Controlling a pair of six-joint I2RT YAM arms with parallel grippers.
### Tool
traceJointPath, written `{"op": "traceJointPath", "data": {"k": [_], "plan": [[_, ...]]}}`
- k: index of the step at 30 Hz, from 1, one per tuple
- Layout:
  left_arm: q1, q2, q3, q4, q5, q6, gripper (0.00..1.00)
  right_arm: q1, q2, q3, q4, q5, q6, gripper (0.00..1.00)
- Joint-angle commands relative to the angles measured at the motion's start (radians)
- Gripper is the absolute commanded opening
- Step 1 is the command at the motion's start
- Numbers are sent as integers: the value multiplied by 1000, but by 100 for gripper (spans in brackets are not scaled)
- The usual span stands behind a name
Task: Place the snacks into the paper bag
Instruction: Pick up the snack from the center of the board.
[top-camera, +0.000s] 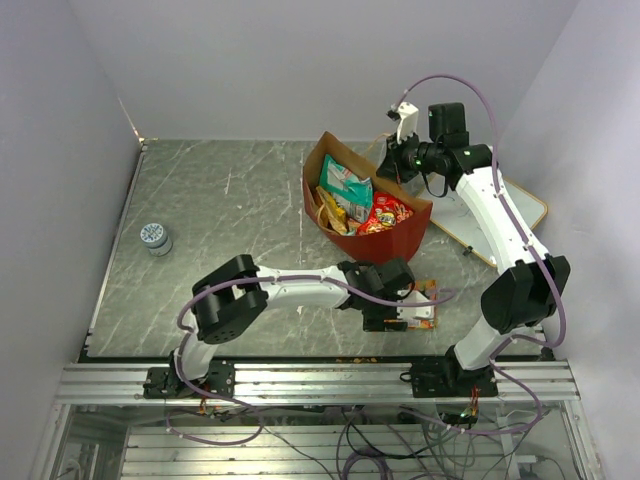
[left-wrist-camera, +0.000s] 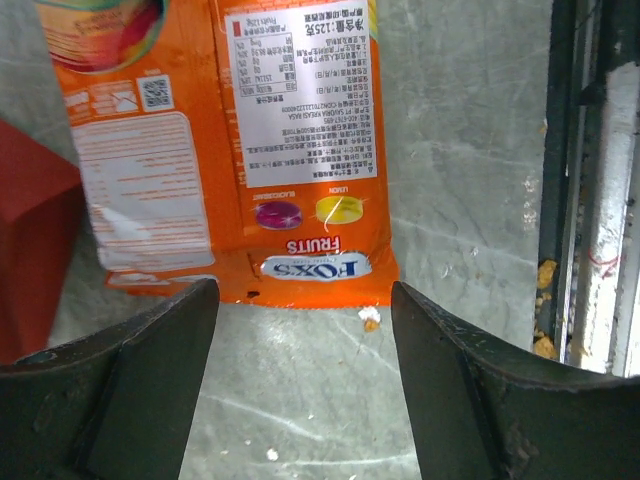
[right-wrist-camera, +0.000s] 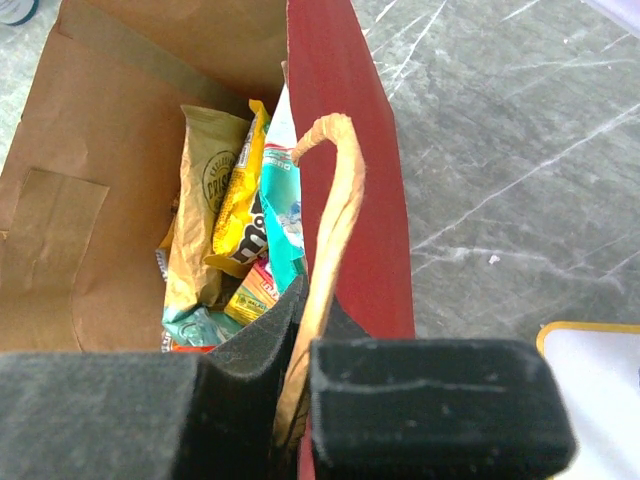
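The paper bag, red outside and brown inside, stands open at the table's middle right. Several snacks lie inside it, among them gold, yellow and teal packets. My right gripper is shut on the bag's red wall and tan handle, at its far right rim. An orange flat pack of fruit sweets lies on the table near the front edge. My left gripper hovers low just short of the pack's end. It is open with only bare table between its fingers.
A white board lies at the right, past the bag. A small round tin stands at the left. The metal rail of the table's front edge runs close beside the orange pack, with crumbs along it.
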Motion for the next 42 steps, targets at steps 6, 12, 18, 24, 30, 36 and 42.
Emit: {"op": "traceJointPath", "data": {"k": [6,12,18,24,30,36,42], "plan": [[-5,106,17,40,8,-120,80,-12,-44,-19,-4,-12,-5,0],[-5,148,55,-2,16,-125,73,-15,-44,-24,0,-17,-5,0],[-5,186,90,-85,55,-118,56,-14,-56,-28,3,-19,-3,0],[-4,177,121,-136,49,-93,38,-15,-53,-28,3,-19,-5,0],[-4,148,179,-213,52,-50,21,-15,-46,-23,-1,-16,-5,0],[-4,106,257,-340,52,42,7,-15,-46,-25,0,-14,-6,0],[3,44,355,-453,68,107,7,-17,-44,-24,-2,-14,-6,0]]}}
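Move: The orange snack lies flat with its middle about 6 cm to the left hand's right, 2 cm ahead and 4 cm below. From that same hand, the paper bag stands some 20 cm ahead, 3 cm to the left and 7 cm higher; the white panel lies roughly 20 cm ahead and 22 cm to the right. From the right hand, the snack is about 25 cm back, 4 cm right and 26 cm down. The left hand sinks some 4 cm, pinches the orange snack's left edge, then rises about 4 cm. ##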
